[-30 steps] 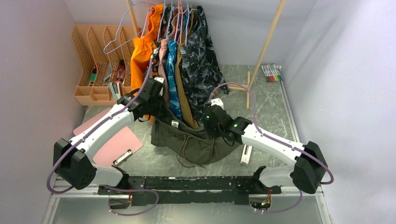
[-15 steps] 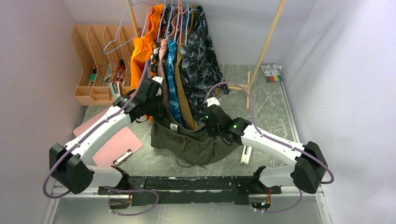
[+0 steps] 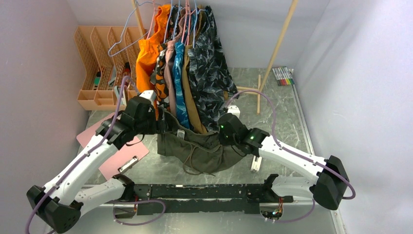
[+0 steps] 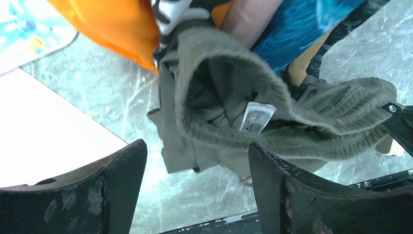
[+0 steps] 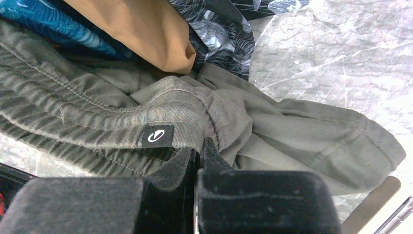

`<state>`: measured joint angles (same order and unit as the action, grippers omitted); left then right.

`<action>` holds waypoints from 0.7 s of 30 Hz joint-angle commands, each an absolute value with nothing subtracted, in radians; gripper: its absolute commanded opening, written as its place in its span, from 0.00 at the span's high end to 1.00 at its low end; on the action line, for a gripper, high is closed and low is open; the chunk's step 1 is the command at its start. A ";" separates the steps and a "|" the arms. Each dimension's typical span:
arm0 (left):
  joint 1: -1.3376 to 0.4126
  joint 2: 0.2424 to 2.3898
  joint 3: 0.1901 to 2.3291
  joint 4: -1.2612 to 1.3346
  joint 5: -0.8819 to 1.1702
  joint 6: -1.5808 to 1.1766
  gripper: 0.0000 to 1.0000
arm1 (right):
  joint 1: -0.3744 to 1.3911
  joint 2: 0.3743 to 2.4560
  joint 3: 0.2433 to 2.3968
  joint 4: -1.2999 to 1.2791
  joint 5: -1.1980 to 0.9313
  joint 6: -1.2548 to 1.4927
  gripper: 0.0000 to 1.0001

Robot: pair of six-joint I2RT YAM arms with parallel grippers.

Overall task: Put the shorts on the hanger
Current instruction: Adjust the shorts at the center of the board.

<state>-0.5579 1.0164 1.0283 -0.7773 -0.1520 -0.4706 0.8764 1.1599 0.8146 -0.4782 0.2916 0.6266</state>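
The olive-green shorts [image 3: 204, 148] sag between my two grippers, waistband uppermost, legs and drawstring resting on the table. My right gripper [image 3: 226, 130] is shut on the waistband's right end, beside a small black logo tag [image 5: 158, 136]; its fingertips [image 5: 199, 145] pinch the ribbed fabric. My left gripper [image 3: 161, 126] stands open just left of the shorts. In the left wrist view its jaws [image 4: 197, 146] are wide apart, the waistband [image 4: 219, 73] lying beyond them untouched. The waistband's left end stays raised among the hanging garments. The light-blue hanger [image 3: 113, 51] hangs bare at the rail's left end.
Several garments hang on a wooden rail behind the shorts, an orange one [image 3: 146, 53] at the left and a dark camouflage one [image 3: 212, 63] at the right. Orange file racks [image 3: 100, 63] stand back left. A pink clipboard [image 3: 127, 151] lies left, markers [image 3: 283, 75] back right.
My left gripper has opened, let go of the shorts and drawn back to the left. My right gripper has shut on the waistband and shifted slightly right.
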 commanded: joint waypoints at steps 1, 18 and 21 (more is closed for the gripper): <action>-0.560 0.953 0.949 -0.786 -0.134 -0.581 0.19 | 0.879 1.143 0.797 -0.449 0.290 0.721 1.00; -0.561 1.024 0.841 -0.562 -0.229 -0.787 0.55 | 0.881 1.097 0.723 -0.394 0.208 0.831 1.00; -0.561 1.041 0.847 -0.579 -0.244 -0.764 0.81 | 0.881 1.079 0.715 -0.396 0.198 0.814 1.00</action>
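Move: The left hand, open, has the left end of the shorts' waistband some 5 cm below it and about 1 cm ahead and to the right; the white label inside the shorts is about 7 cm right, 4 back and 9 below it, the pink board's middle about 17 cm left and 6 back on the table. From the right hand, already pinching the waistband's right end, that left end is about 22 cm left and 7 farther out; the tan trouser hem hangs 7 cm left, 4 ahead. The left hand draws back a little while sinking about 4.5 cm, then comes forward some 2.5 cm onto the left end of the shorts' waistband, its wrist turning roughly 15 degrees counter-clockwise while the fingers close far in around the band. The right hand keeps its pinch on the other end, easing that end back and slightly left by a centimetre or so each way and rolling its left side up about 10 degrees. ##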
